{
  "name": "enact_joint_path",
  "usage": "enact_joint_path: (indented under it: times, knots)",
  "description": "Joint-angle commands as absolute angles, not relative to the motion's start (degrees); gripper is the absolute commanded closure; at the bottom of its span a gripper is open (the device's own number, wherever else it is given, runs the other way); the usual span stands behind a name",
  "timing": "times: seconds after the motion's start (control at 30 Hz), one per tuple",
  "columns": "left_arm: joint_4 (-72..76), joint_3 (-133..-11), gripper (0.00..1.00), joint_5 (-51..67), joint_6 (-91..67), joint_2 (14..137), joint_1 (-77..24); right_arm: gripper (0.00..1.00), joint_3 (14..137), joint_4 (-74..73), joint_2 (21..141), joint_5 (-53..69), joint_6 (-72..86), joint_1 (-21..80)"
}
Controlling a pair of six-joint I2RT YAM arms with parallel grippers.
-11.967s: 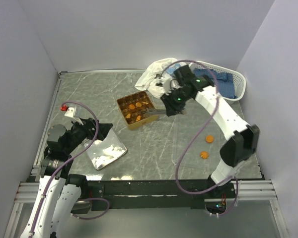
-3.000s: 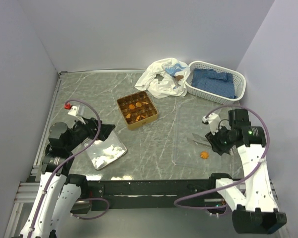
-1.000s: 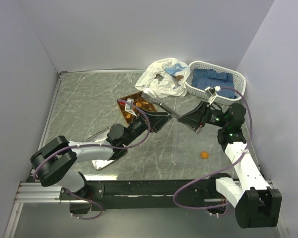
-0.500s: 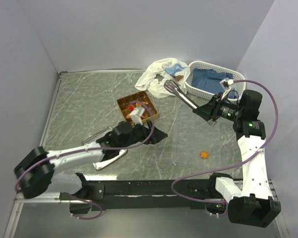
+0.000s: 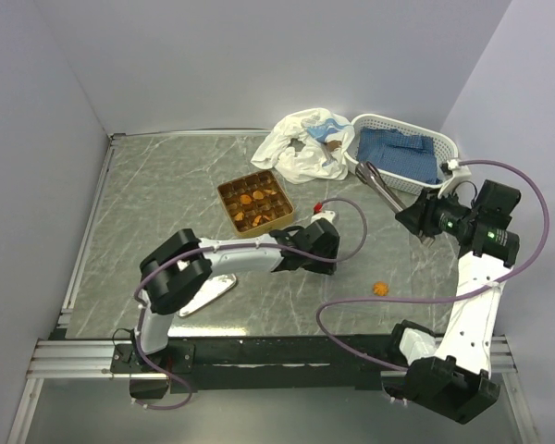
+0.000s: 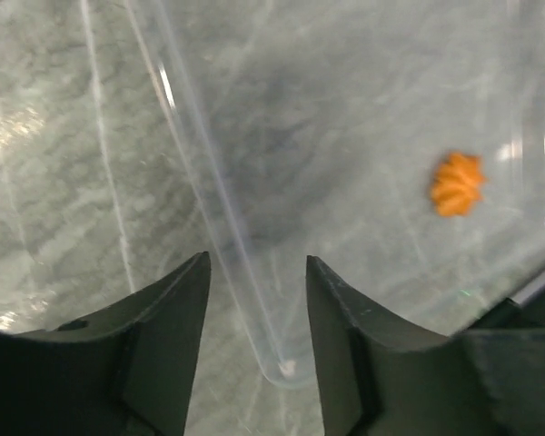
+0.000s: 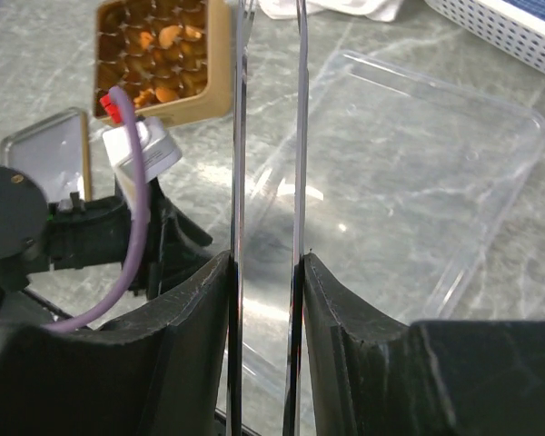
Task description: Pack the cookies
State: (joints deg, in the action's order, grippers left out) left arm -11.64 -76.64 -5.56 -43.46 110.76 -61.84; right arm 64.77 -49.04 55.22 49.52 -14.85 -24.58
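Several cookies (image 5: pixel 250 200) lie in the square golden tin (image 5: pixel 279 215), also seen in the right wrist view (image 7: pixel 220 54). One loose cookie (image 5: pixel 379 288) rests on the table; the left wrist view shows it in the clear plastic tray (image 6: pixel 457 183). My left gripper (image 6: pixel 257 263) is open, low over the table. Its fingers straddle the rounded corner of the clear plastic tray (image 6: pixel 209 163) without touching it. My right gripper (image 7: pixel 266 263) is shut on metal tongs (image 7: pixel 239 136), whose two arms stand apart. It is raised at the right (image 5: pixel 416 215), with the tongs (image 5: pixel 379 180) pointing toward the basket.
A white basket (image 5: pixel 449 157) with blue cloth stands at the back right. A crumpled white bag (image 5: pixel 301 148) lies beside it. A silver lid (image 5: pixel 208 289) lies near the left arm's base. The clear tray (image 7: pixel 418 173) covers the table's right middle.
My left arm has swept right from beside the tin to the clear tray's corner, and its jaws have narrowed. My right arm has drawn the tongs back and to the right.
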Motion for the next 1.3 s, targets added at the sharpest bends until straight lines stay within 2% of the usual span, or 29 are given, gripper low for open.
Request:
enact_joint_path:
  times: [0.0, 0.2, 0.43, 0.6, 0.83, 1.27]
  knots:
    - [-19.5, -83.7, 0.50, -11.6, -41.0, 114.5, -61.8, 0.58, 67.8, -52.4, 54.6, 51.3, -19.9, -27.3]
    - [-22.5, -88.7, 0.55, -11.9, -40.3, 119.8, -61.8, 0.58, 68.7, -55.8, 55.5, 53.8, -23.7, -31.6]
    - [-23.2, -92.5, 0.75, -12.7, -40.2, 123.0, -61.8, 0.58, 69.7, -59.3, 56.9, 55.6, -27.9, -35.2]
    - [-24.7, -95.0, 0.83, -14.1, -39.8, 125.4, -60.9, 0.58, 70.4, -62.0, 57.7, 56.7, -31.0, -37.3]
    - [-24.6, -94.2, 0.87, -15.4, -39.1, 125.0, -56.9, 0.58, 71.2, -66.0, 59.5, 57.2, -36.0, -39.7]
    - [-26.5, -99.9, 0.87, -16.0, -36.8, 127.2, -50.1, 0.57, 72.3, -76.1, 63.5, 52.5, -50.1, -40.2]
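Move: Just off the left hand's fingertips is the clear tray's left rim, about 3 cm ahead, 1 cm right and 4 cm below; the cookie left on the tray is some 13 cm right, 5 cm back and 6 cm down, and the cookie box about 24 cm ahead, 18 cm left, 5 cm below. From the right hand, holding the tongs, that cookie lies roughly 8 cm back, 4 cm left, 26 cm down. Sinking about 4 cm and easing forward, the left hand shuts its half-open fingers and pinches the clear tray's left rim, then drags it low and level, some 8 cm forward and 5 cm left, towards the cookie box, turning slightly counter-clockwise. The right hand keeps hold of the tongs and draws off right, back and down, some 6 cm in all. ##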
